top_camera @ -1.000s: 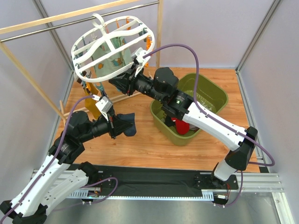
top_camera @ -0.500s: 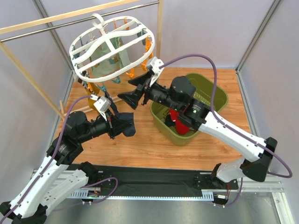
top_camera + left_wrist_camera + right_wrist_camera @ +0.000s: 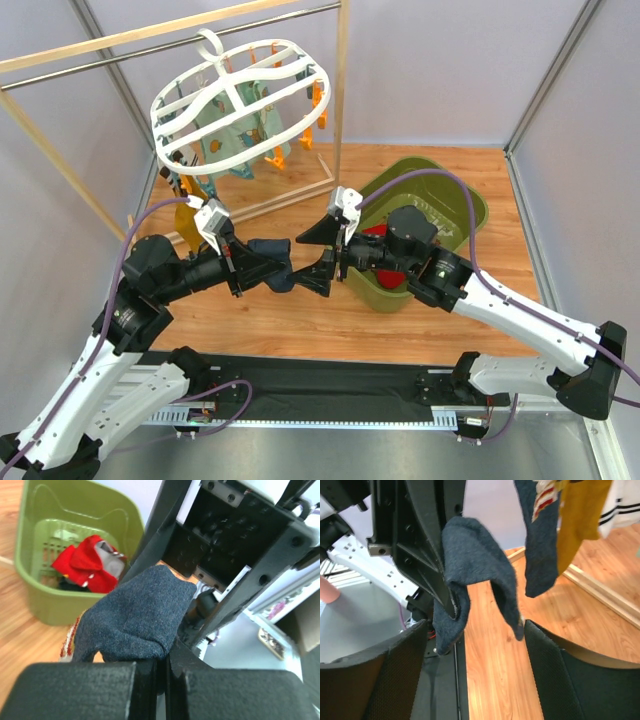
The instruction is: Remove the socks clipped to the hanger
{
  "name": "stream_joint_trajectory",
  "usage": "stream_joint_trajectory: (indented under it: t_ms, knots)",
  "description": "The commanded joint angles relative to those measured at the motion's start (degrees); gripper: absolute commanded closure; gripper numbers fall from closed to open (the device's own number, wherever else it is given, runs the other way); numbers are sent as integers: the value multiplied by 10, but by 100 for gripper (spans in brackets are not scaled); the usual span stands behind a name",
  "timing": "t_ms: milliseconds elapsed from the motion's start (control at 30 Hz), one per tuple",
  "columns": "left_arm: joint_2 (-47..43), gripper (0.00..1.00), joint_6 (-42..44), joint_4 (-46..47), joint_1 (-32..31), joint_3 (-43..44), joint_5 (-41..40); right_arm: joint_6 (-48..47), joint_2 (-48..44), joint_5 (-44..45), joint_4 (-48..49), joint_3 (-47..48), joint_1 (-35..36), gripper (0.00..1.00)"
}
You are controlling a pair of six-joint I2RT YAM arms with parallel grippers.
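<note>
My left gripper (image 3: 255,268) (image 3: 167,680) is shut on a dark blue-grey sock (image 3: 279,272) (image 3: 132,617) held out over the floor. In the right wrist view this sock (image 3: 475,565) droops just ahead of my right gripper (image 3: 475,645), which stands open and empty with a finger on each side. My right gripper (image 3: 303,263) faces the left one, tip to tip. The white oval hanger (image 3: 240,100) hangs at the back left. A mint green sock (image 3: 235,135) and a mustard one (image 3: 190,215) hang clipped under it. A navy sock (image 3: 540,540), a mustard sock (image 3: 580,515) and a white striped sock (image 3: 625,505) dangle behind.
A green basket (image 3: 450,205) (image 3: 35,595) stands to the right on the wooden floor, with a red sock (image 3: 375,235) (image 3: 87,565) in it. A wooden and metal rail frame (image 3: 340,70) carries the hanger. Orange clips (image 3: 275,155) dangle from the hanger's rim.
My right arm has swung down and away from the hanger to face the left gripper's sock, and its jaws have opened. The left gripper has kept hold of the sock.
</note>
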Motion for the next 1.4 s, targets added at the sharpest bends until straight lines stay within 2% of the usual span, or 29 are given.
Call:
stream_joint_trajectory:
  t_ms: [0, 67, 100, 167, 267, 300, 367, 433, 533, 700, 767, 867, 967, 1000, 1100, 1267, 1367]
  knots:
    - [13, 100, -42, 62, 1, 15, 41, 36, -2, -60, 55, -19, 1, 35]
    - [13, 100, -46, 68, 1, 13, 40, 49, -2, -65, 70, -32, 2, 51]
    - [14, 100, -50, 73, 1, 14, 40, 55, -4, -59, 83, -44, 2, 63]
    - [14, 100, -55, 76, 1, 11, 41, 67, -8, -52, 97, -54, 2, 70]
    - [13, 96, -65, 86, 2, 1, 40, 84, -11, -57, 124, -66, 2, 95]
    - [12, 93, -65, 84, 1, 0, 36, 90, -15, -51, 138, -70, 2, 100]
    - [11, 70, -63, 75, 1, 2, 28, 97, -24, -32, 148, -87, 1, 100]
    - [11, 47, -51, 44, 1, 11, 10, 92, -47, 46, 118, -89, -2, 100]
    - [10, 38, -22, -14, 1, 29, -32, 92, -78, 154, 33, -79, -30, 100]
    - [14, 34, 20, -85, 1, 69, -81, 113, -131, 227, -88, -70, -108, 100]
    - [17, 34, 29, -98, 1, 78, -91, 107, -148, 241, -119, -64, -121, 100]
    - [26, 34, 43, -114, 1, 105, -101, 91, -161, 300, -177, -47, -132, 100]
    - [32, 34, 57, -146, 1, 134, -145, 72, -161, 379, -232, -27, -140, 100]
    - [33, 34, 65, -166, 1, 142, -177, 67, -154, 426, -257, -22, -145, 100]
    - [38, 33, 90, -198, 1, 176, -234, 56, -133, 481, -287, -8, -181, 100]
    - [73, 33, 123, -237, 1, 258, -286, 58, -78, 514, -299, 7, -229, 100]
    - [93, 33, 125, -227, 2, 279, -295, 57, -36, 528, -312, 23, -243, 99]
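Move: Just to the right hand's left, its open fingers have the navy sock, middle about 3 cm left, 1 cm back and 3 cm below. The left hand holds the sock, whose middle hangs some 2 cm to its right, 1 cm ahead and 2 cm below. From the right hand, the green basket's middle is roughly 16 cm ahead, 24 cm right and 25 cm down; the hanger's middle is about 24 cm ahead, 12 cm left and 17 cm higher. Sinking a couple of centimetres and edging back, the right hand shuts on the navy sock beside the left fingertips. The left fingers then open and let go, and that hand withdraws up, left and forward. The right swings the sock some 24 cm right and 17 cm forward, dropping about 5 cm, over the basket, turning roughly 70 degrees clockwise until it points forward and slightly down, fingers still shut. ##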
